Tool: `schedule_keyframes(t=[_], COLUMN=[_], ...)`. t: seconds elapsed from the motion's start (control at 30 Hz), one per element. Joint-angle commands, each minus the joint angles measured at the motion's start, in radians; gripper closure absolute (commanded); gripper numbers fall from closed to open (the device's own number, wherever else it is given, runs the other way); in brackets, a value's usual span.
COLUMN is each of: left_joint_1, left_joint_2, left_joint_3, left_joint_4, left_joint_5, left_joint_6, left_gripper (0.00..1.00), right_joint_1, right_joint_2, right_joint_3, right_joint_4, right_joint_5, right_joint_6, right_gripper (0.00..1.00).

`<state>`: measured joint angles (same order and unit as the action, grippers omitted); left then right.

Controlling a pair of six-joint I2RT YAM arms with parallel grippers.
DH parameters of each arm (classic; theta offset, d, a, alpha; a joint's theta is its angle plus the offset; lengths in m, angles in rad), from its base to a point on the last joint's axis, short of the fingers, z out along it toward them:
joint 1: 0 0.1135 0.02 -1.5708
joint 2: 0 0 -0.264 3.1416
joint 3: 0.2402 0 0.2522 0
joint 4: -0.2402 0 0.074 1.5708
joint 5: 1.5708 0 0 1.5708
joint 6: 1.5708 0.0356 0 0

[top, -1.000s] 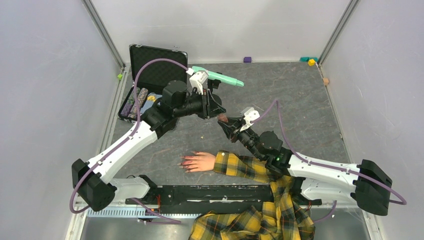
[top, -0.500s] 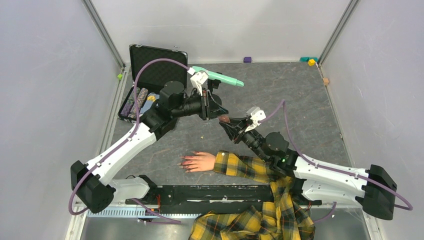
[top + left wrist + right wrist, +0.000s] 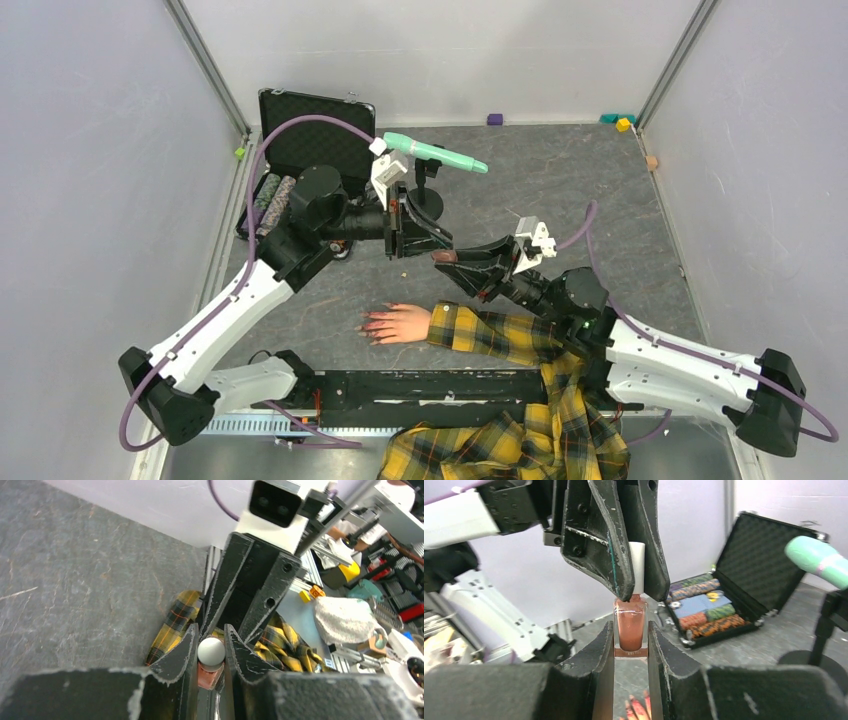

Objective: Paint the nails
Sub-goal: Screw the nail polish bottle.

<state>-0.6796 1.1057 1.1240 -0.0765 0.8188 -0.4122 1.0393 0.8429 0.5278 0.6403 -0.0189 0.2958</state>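
A small polish bottle (image 3: 446,256) with brownish-pink fluid hangs in the air between both grippers. My right gripper (image 3: 630,629) is shut on its glass body (image 3: 630,622). My left gripper (image 3: 210,641) is shut on its white cap (image 3: 211,651), meeting the right one tip to tip. Below them the pale mannequin hand (image 3: 403,322) lies flat on the mat, its yellow plaid sleeve (image 3: 495,335) running to the right. The red nails (image 3: 370,325) point left; a few of these nails (image 3: 639,707) show under the bottle in the right wrist view.
An open black case (image 3: 300,165) holding poker chips lies at the back left. A mint-green tool on a black stand (image 3: 432,155) stands behind the grippers. Small coloured blocks (image 3: 620,122) sit along the back wall. More plaid cloth (image 3: 500,445) hangs over the near edge.
The left gripper's jaws have narrowed onto the white cap. Both grippers and the bottle have shifted slightly nearer, and the right arm has swung to the right.
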Motion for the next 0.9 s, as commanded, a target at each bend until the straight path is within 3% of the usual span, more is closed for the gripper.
schedule_keyframes(t=[0.0, 0.27, 0.43, 0.53, 0.77, 0.87], left_joint_1=[-0.044, -0.099, -0.118, -0.120, -0.118, -0.117], left_joint_2=[-0.037, -0.072, -0.079, -0.084, -0.089, -0.108], left_joint_3=[0.003, -0.027, -0.030, -0.029, 0.040, 0.056], left_joint_4=[-0.075, -0.026, -0.019, -0.014, -0.081, -0.119], left_joint_5=[0.207, 0.263, 0.251, 0.210, 0.033, -0.088], left_joint_6=[0.070, 0.079, 0.079, 0.078, 0.131, 0.170], left_gripper=[0.98, 0.98, 0.97, 0.79, 0.01, 0.00], right_joint_1=[-0.015, -0.022, -0.023, -0.022, -0.022, -0.022], right_joint_2=[-0.027, -0.012, -0.002, 0.007, -0.013, -0.038], right_joint_3=[0.010, 0.005, 0.013, 0.025, 0.044, 0.048], right_joint_4=[0.220, 0.357, 0.350, 0.333, 0.236, 0.173], right_joint_5=[-0.138, -0.270, -0.281, -0.294, -0.293, -0.255], right_joint_6=[0.082, 0.178, 0.177, 0.162, 0.097, 0.056], right_gripper=[1.00, 1.00, 1.00, 1.00, 1.00, 1.00])
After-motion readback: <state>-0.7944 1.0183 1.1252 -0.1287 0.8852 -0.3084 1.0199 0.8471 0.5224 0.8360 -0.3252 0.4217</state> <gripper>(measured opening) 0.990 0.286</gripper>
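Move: The left fingers already grip the white cap, with the nail polish bottle's glass body about 3 cm straight below them. The right fingers hold that body, its middle roughly 1 cm above their hand point and the cap some 4 cm above. From the left hand, the painted hand is about 8 cm left, 3 cm back and 31 cm below; the microphone stand is around 25 cm ahead, 4 cm left and 24 cm below. With the left still pinching the cap and the right the bottle, both hands draw back together some 6–7 cm and rise about 3 cm, the left turning clockwise about 15 degrees and the right counter-clockwise about 20, so the cap is twisted clockwise on the bottle. Then the left fingers open wide off the cap, the left hand sinking a little around it while the right keeps its grip. ##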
